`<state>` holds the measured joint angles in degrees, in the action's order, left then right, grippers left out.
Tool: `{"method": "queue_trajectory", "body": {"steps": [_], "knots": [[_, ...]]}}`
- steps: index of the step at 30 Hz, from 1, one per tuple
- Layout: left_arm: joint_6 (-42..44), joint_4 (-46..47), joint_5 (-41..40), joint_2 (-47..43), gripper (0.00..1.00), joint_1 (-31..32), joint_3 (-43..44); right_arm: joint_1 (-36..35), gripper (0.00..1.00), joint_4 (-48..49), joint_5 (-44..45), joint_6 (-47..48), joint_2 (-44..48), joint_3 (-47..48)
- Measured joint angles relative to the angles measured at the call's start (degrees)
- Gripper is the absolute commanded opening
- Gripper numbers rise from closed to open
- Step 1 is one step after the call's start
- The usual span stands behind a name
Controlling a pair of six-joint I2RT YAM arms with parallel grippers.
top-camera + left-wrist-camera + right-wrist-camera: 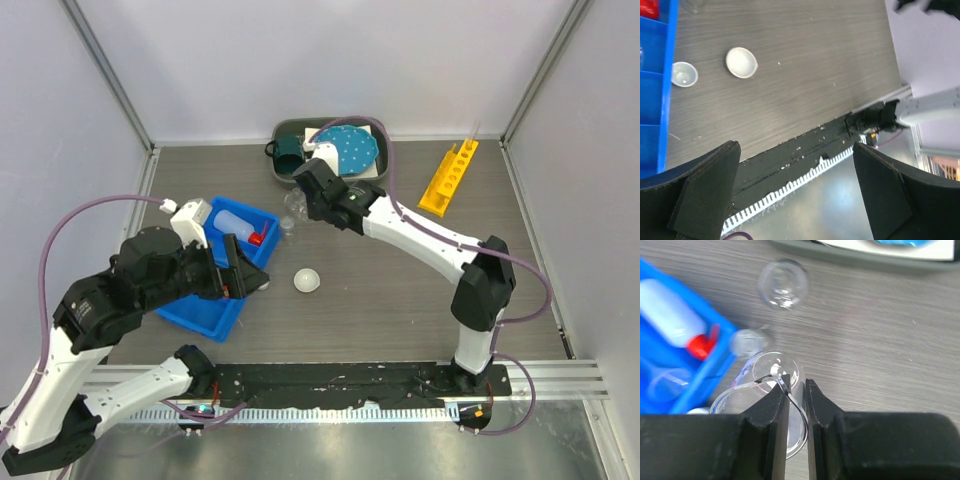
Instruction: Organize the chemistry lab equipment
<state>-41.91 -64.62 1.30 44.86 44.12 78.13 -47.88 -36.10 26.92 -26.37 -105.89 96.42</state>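
My right gripper [796,387] is shut on the rim of a clear beaker [767,390], which hangs tilted beside the blue bin [715,375]. A white squeeze bottle [667,312] with a red nozzle [700,346] lies in the bin. A small clear flask [747,341] stands blurred by the bin's corner, and another round glass piece [782,284] sits beyond it. Two small round dishes [741,62] [684,74] rest on the table. The yellow rack [448,175] lies at the back right. My left gripper [795,190] is open and empty over the blue bin's right side.
A grey tray [285,130] at the back holds a teal mug [288,153] and a blue dotted plate [345,150]. The left arm [150,270] hovers over the blue bin [205,310]. The black base rail [350,380] runs along the front.
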Motion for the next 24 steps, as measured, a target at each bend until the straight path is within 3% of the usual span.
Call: {"method": "queue_trajectory", "body": {"steps": [7,15,24], "knots": [[-1.9,-4.7,-15.2,3.0,1.0,0.0,0.0,-5.0,0.01,0.0,-3.7,1.8,0.9,8.1],[-2.8,-10.2,-29.9,3.4,1.0,-0.4,-1.8,-5.9,0.01,1.6,-13.2,1.7,-9.1,16.9],[-3.2,-12.5,-36.5,0.0,1.0,-1.0,-5.6,-10.3,0.01,2.1,-22.6,0.9,-21.8,26.5]]}}
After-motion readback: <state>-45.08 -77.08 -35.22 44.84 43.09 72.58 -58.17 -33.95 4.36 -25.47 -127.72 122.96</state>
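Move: The right hand already holds the beaker; the blue box's middle lies about 26 cm to its left, 8 cm back and 18 cm below. The wash bottle in the box is some 21 cm left and 3 cm ahead, the small glass jar 8 cm left and 3 cm ahead, and the small white cup 15 cm left and 11 cm back. From the open left hand, the box's middle is roughly 14 cm ahead, 11 cm left and 31 cm below. Right hand carries the beaker about 20 cm left, arcing over the box, while the open left swings 11 cm left. ##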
